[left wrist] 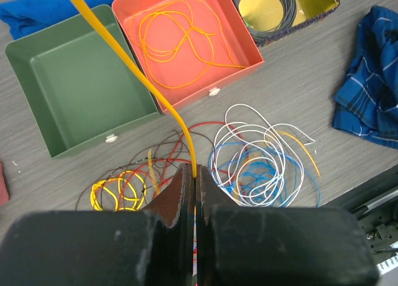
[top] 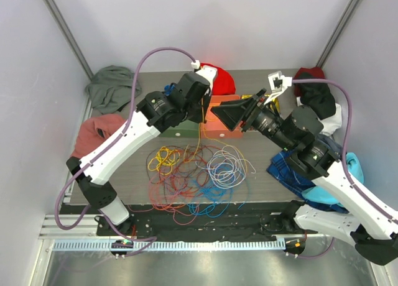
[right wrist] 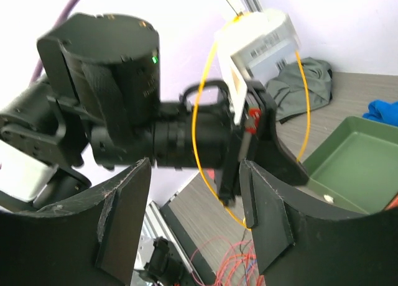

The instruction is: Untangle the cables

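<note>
The cables [top: 193, 171] lie in a loose tangle of red, blue, white, yellow and dark wires on the table's near half. My left gripper [top: 202, 109] hangs above the trays, and in its wrist view the left gripper [left wrist: 194, 174] is shut on a yellow-orange cable [left wrist: 124, 50]. That cable runs up from the jaws and also hangs down to the pile. My right gripper [top: 219, 115] faces the left one with its jaws open. In its wrist view the right gripper [right wrist: 196, 217] has a loop of the yellow-orange cable [right wrist: 198, 130] beyond its fingertips.
A green tray [left wrist: 81, 93] stands beside a salmon tray [left wrist: 239, 40] that holds an orange wire. A gold tin [left wrist: 317, 0] with a black coil sits to the right of them. Cloths lie around the table: grey [top: 112, 87], red [top: 221, 78], pink [top: 96, 130], blue plaid [left wrist: 373, 74].
</note>
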`<state>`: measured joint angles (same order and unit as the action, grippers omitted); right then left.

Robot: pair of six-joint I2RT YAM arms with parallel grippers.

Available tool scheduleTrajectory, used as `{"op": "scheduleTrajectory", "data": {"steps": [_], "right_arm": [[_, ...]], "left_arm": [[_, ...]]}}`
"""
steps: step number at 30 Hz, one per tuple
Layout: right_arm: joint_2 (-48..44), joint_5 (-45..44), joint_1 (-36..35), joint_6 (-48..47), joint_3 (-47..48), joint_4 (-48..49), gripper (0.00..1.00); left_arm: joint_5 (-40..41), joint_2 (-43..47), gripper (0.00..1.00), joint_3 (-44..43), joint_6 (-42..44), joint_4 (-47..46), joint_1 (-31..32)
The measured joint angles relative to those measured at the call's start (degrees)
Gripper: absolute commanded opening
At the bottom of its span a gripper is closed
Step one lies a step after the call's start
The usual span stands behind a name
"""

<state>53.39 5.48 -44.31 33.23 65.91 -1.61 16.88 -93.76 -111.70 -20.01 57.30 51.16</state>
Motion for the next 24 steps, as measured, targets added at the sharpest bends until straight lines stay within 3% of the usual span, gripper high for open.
{"op": "scheduleTrajectory", "data": {"steps": [11, 24], "right_arm": [[3.7, 0.2, -0.2, -0.1, 0.2, 1.2, 0.64], [-12.8, -0.3, -0.3, -0.1, -18.4, -0.6, 0.70]], "left_arm": [[-0.7, 0.0, 0.00, 2.7, -0.6, -1.7, 0.9], [0.0, 0.0, 0.00, 4.5, -0.3, -2.0, 1.0]]}}
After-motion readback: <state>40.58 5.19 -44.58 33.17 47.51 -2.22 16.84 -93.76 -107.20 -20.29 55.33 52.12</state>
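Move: From the right hand, the orange strand hanging by the left gripper lies about 4 cm ahead, 5 cm left and 7 cm below. The coral bin stands about 17 cm ahead, level sideways, and the white coil some 4 cm back and 3 cm right, both about 43 cm below. From the left hand, already shut on the orange cable, that strand is roughly 4 cm back, level sideways and 6 cm above. Ease the open right gripper a couple of centimetres forward and left, then turn it back and sink it beside the hanging orange cable, ending about 9 cm lower and some 3 cm back and right of its start. Keep the left gripper shut on the cable and let it down about 2.5 cm. Leave the right fingers open; they take no grip. ##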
